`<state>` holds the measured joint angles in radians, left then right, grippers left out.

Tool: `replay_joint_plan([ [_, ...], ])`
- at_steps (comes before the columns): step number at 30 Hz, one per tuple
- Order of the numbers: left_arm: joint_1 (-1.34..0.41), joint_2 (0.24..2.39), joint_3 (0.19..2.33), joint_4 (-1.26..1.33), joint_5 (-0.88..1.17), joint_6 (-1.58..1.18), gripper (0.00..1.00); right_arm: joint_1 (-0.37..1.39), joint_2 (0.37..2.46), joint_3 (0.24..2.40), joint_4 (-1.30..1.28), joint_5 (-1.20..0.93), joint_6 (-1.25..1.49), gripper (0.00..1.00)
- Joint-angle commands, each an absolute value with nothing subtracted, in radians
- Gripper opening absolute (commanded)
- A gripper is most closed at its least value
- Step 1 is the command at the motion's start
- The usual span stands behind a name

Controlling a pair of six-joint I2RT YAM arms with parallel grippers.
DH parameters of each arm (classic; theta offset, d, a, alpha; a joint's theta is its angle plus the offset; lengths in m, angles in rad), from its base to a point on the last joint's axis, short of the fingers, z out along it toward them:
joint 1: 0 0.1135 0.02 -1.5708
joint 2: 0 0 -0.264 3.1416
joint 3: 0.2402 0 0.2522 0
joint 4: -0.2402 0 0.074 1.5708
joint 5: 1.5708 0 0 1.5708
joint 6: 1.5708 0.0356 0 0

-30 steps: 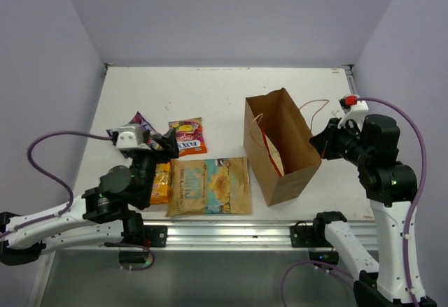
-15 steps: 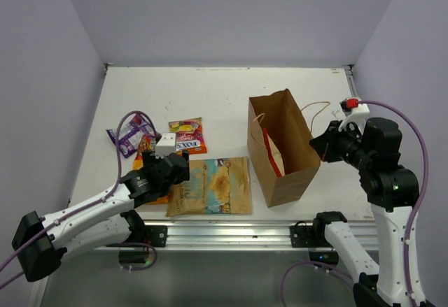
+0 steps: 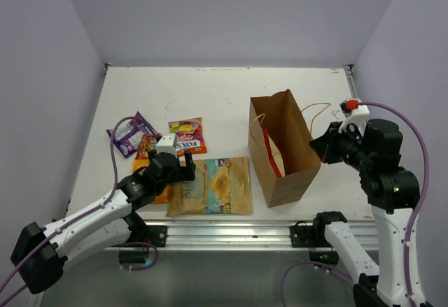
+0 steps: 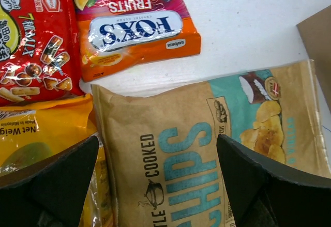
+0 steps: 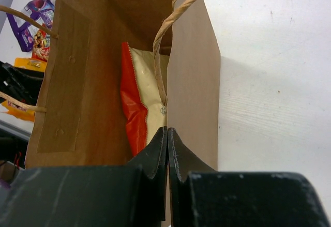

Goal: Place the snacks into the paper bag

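Note:
The brown paper bag stands open at the right, and a red-and-cream packet sits inside it. My right gripper is shut on the bag's right wall at the rim. On the table at the left lie the tan-and-blue chips packet, a multicoloured candy packet, a small red packet, an orange-yellow packet and a purple packet. My left gripper hangs open just over the back-left end of the chips packet, one finger on each side.
The bag's twine handles loop out toward the right arm. A metal rail runs along the table's near edge. Purple walls close in the table on the left, back and right.
My left arm has swung down and forward from a raised pose to low over the chips packet, and its jaws have spread wide. The right arm and bag have barely moved.

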<state>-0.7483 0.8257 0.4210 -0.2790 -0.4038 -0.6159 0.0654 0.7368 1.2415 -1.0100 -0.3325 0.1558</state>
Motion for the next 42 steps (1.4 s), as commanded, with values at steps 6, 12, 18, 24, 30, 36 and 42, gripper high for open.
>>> replay_joint_plan([
  [6,-0.799,0.799,0.428,-0.175,-0.347,-0.588,1.00,0.067,0.730,1.249,-1.003,-0.350,0.144,0.00],
  [12,-0.807,0.985,0.423,-0.199,-0.377,-0.647,1.00,0.067,0.733,1.264,-1.017,-0.344,0.144,0.00],
  [18,-0.805,0.991,0.426,-0.311,-0.518,-0.755,1.00,0.067,0.732,1.259,-1.020,-0.348,0.140,0.00],
  [24,-0.795,0.899,0.408,-0.367,-0.565,-0.834,1.00,0.067,0.729,1.261,-1.020,-0.348,0.141,0.00],
  [30,-0.790,1.072,0.388,-0.325,-0.519,-0.833,1.00,0.067,0.724,1.261,-1.022,-0.350,0.141,0.00],
  [36,-0.792,1.107,0.377,-0.270,-0.494,-0.831,1.00,0.067,0.721,1.264,-1.023,-0.351,0.141,0.00],
  [42,-0.792,1.178,0.388,-0.195,-0.425,-0.795,0.43,0.067,0.719,1.266,-1.026,-0.351,0.141,0.00],
])
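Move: Beneath the open left fingers lies the left half of the chips bag, its middle about 6 cm to the right, 2 cm back and 7 cm down. The orange snack bag is some 12 cm left of the hand and 2 cm back; the Fox's candy bag stands about 11 cm ahead, 1 cm left, and the red snack bag 13 cm left and 9 cm ahead. From the right hand, the chips bag is roughly 28 cm left, straight across, and 29 cm below. Rising a couple of centimetres while edging right, the left hand then sinks in stages onto the left end of the chips bag, swaying left and slightly back on the way, to end about 6 cm lower. The wrist turns some 10 degrees counter-clockwise and tips a little further down; the wide-open fingers begin closing at the very end, starting to pinch the bag's end. The right hand stays shut at the paper bag's rim. ##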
